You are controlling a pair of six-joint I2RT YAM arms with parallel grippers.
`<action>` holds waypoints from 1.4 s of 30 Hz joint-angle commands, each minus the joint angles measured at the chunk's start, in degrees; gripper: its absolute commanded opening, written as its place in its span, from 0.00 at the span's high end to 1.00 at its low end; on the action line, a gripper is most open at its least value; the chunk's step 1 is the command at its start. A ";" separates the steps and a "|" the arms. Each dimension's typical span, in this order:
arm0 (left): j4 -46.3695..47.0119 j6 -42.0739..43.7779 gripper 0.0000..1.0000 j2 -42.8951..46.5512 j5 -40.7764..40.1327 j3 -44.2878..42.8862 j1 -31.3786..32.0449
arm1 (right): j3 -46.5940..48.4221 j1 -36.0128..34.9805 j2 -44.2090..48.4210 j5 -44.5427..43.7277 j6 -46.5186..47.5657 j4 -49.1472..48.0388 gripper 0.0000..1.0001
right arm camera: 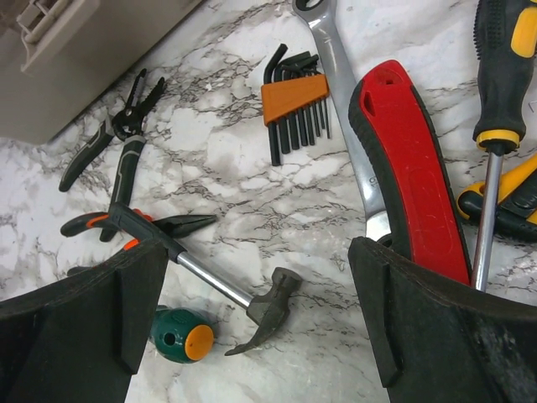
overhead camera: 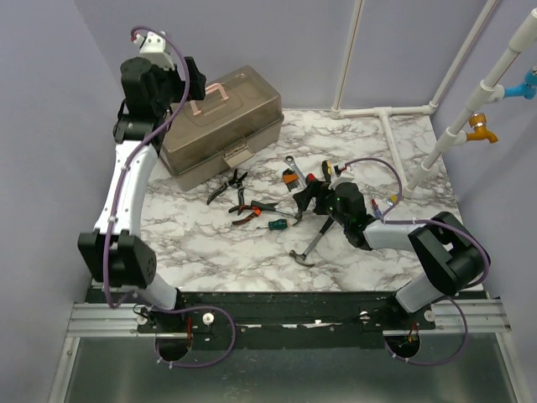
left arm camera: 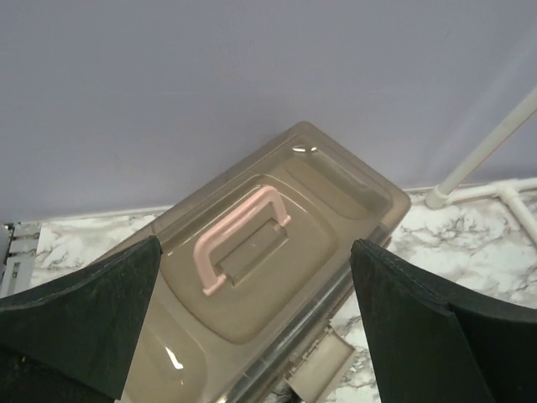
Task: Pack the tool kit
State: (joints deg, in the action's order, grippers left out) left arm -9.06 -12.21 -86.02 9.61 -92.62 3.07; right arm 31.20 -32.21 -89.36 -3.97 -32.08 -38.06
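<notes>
The smoky grey-brown toolbox (overhead camera: 222,126) stands at the back left with its lid down and its pink handle (left arm camera: 239,235) on top. My left gripper (left arm camera: 254,277) hangs open above the lid (overhead camera: 186,84), holding nothing. Loose tools lie mid-table: black pliers (right arm camera: 113,138), orange-handled pliers (overhead camera: 246,211), a green screwdriver (right arm camera: 176,336), a small hammer (right arm camera: 268,311), orange hex keys (right arm camera: 294,105), a wrench (right arm camera: 340,75), a red knife (right arm camera: 411,168) and a yellow-black screwdriver (right arm camera: 502,75). My right gripper (right arm camera: 256,277) is open low over the hammer head (overhead camera: 304,200).
White pipes (overhead camera: 394,117) run along the back right wall and table, with an orange tap (overhead camera: 481,128) and a blue one (overhead camera: 527,84). Another hammer-shaped tool (overhead camera: 304,252) lies nearer the front. The toolbox's beige latch (left arm camera: 323,369) sticks out at its front.
</notes>
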 commanded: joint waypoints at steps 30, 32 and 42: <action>-21.80 4.13 0.24 -34.12 25.59 -31.34 -6.30 | 1.44 -0.31 -1.33 2.14 -0.75 1.78 0.00; -22.00 5.04 0.24 -33.67 25.41 -29.58 -6.33 | 1.47 -0.31 -1.26 2.08 -0.71 1.94 0.00; -20.50 3.17 0.96 -33.84 24.42 -28.35 -6.33 | 1.30 -0.30 -0.40 1.15 -0.77 2.53 0.00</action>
State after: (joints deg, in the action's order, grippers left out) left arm -31.31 -7.20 -121.10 32.27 -122.04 -3.42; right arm 31.55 -32.21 -89.65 -2.04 -32.56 -36.67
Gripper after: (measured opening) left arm 0.206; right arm 0.997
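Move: The toolbox's pink handle lies about 13 cm ahead of the left hand, 3 cm to its right and 16 cm below. The box latch is roughly 2 cm ahead, 9 cm right and 20 cm down; the black pliers on the table, 7 cm back, 11 cm right, 40 cm down. From the right hand the handle is some 26 cm ahead, 33 cm left and 17 cm higher. Left hand sinks about 16 cm and reaches 10 cm forward, tipping down, then pinches the handle's near-left end. ##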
